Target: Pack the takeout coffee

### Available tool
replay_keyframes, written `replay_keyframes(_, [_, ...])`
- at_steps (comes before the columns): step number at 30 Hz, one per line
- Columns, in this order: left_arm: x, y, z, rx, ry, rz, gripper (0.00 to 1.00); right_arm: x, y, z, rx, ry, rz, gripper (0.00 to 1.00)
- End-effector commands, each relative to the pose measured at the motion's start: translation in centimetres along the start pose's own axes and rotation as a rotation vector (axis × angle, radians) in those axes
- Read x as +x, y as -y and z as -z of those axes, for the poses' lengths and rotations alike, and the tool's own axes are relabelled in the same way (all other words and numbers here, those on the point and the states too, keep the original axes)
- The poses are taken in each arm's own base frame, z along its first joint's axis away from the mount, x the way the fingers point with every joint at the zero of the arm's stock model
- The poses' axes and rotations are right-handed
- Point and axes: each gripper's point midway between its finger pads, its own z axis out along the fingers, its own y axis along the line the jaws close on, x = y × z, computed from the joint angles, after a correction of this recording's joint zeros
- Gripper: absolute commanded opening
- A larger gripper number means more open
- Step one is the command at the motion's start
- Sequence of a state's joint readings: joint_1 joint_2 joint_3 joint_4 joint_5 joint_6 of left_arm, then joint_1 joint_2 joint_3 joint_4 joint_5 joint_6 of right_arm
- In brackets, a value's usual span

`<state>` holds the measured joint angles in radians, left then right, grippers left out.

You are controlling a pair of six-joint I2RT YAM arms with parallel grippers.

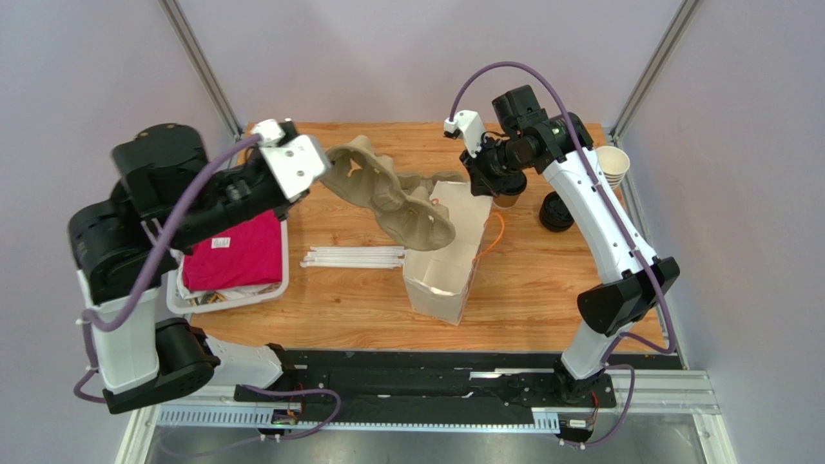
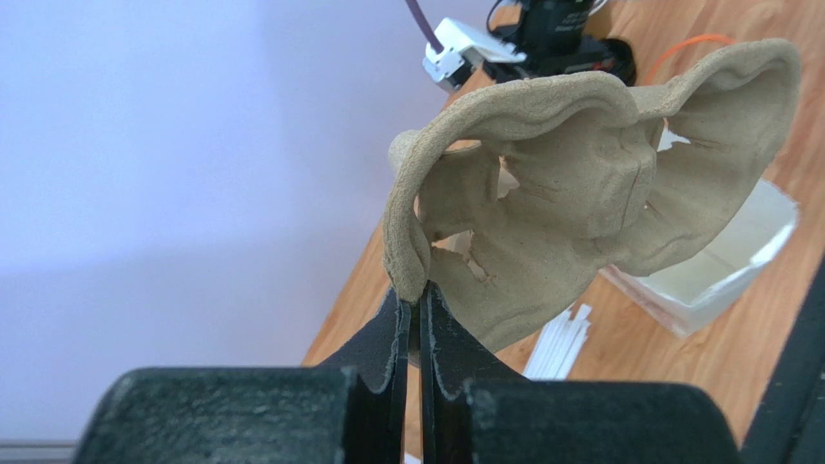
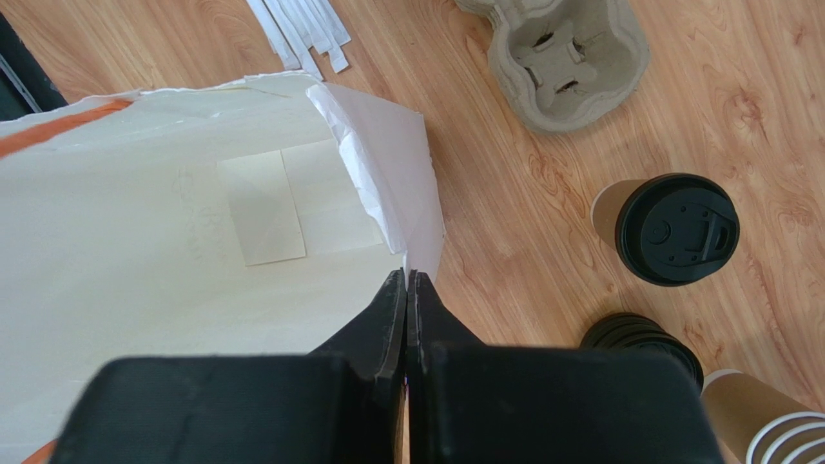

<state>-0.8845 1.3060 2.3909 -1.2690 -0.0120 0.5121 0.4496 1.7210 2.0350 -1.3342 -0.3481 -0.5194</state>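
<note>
The takeout coffee (image 3: 676, 228), a tan cup with a black lid, stands upright on the wood table just right of my right gripper (image 3: 407, 277); in the top view the cup (image 1: 504, 200) peeks out under that wrist. The right gripper (image 1: 481, 184) is shut on the far rim of the white paper bag (image 3: 145, 251), whose mouth gapes open. My left gripper (image 2: 414, 295) is shut on the edge of a tan pulp cup carrier (image 2: 581, 193). It holds the carrier (image 1: 387, 193) tilted in the air over the bag (image 1: 441, 266).
A stack of loose black lids (image 1: 557, 211) and a stack of lidless paper cups (image 1: 612, 164) sit at the right edge. White straws (image 1: 353, 257) lie left of the bag. A white basket (image 1: 281, 280) with red cloth stands at the left.
</note>
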Motion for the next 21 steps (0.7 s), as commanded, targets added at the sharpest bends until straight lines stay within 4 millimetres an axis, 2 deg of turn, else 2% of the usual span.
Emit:
replay_keyframes(1, [-0.9,-2.6,-3.7,-0.136,-0.02,-0.082,0.0,-1.4,0.4,1.3,0.078,0.05,-0.017,0.0])
replay_keyframes(4, [-2.0,-2.0,-5.2,-0.119,0.014,-0.09,0.0,-1.4,0.6,1.6,0.115,0.051,-0.019,0.0])
replay_keyframes(8, [-1.6,-0.5,-7.4,-0.094,-0.031,-0.171,0.0,-1.6,0.7,1.9,0.155,0.047,-0.019,0.0])
replay_keyframes(9, [-1.9,-0.6,-7.6,-0.113,-0.021,-0.181,0.0,-1.8,0.6,2.1,0.16,0.05,-0.017,0.0])
replay_keyframes(10, [-1.5,-0.1,-8.4,-0.108,-0.04,-0.197,0.0,-1.8,0.6,2.2,0.165,0.048,-0.019,0.0])
replay_keyframes(12, [-1.5,-0.1,-8.7,-0.13,-0.052,-0.23,0.0,-1.8,0.4,2.4,0.161,0.048,-0.024,0.0])
replay_keyframes(16, [0.3,0.1,-9.5,-0.16,-0.138,-0.26,0.0,-1.6,-0.1,2.7,0.152,0.056,-0.029,0.0])
replay_keyframes(17, [0.3,0.1,-9.7,-0.174,-0.14,-0.27,0.0,-1.7,-0.3,2.8,0.147,0.061,-0.03,0.0])
replay_keyframes(18, [0.2,0.5,-9.8,-0.17,-0.142,-0.314,0.0,-1.8,-0.5,2.9,0.145,0.064,-0.028,0.0])
replay_keyframes(19, [1.1,1.0,-10.3,-0.171,-0.18,-0.349,0.0,-2.1,-0.6,3.2,0.147,0.077,-0.025,0.0])
replay_keyframes(21, [1.0,1.7,-10.5,-0.158,-0.169,-0.405,0.0,-2.5,-1.1,3.4,0.137,0.096,-0.022,0.0])
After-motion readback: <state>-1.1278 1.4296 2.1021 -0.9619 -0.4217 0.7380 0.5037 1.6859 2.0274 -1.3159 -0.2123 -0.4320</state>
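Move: My left hand still holds a cup carrier high up. The open mouth of the paper bag lies about 15 cm to its right, 6 cm ahead and some 26 cm below. On the table, about 50 cm below this hand, the second carrier is roughly 28 cm ahead and 11 cm right, and the straws 11 cm ahead and 5 cm left. For my right hand, already pinching the bag's far rim, the mouth's middle is level, 8 cm back and 5 cm left. I swing the carrier over the bag's mouth with my left hand, going about 9 cm right and 6 cm forward and sinking some 5 cm; the rightward travel eases off while I keep sinking. The wrist rolls about 20 degrees, left side rising, and the fingers stay shut on the carrier's edge. My right hand keeps its pinch on the rim almost in place, turning slightly clockwise. ##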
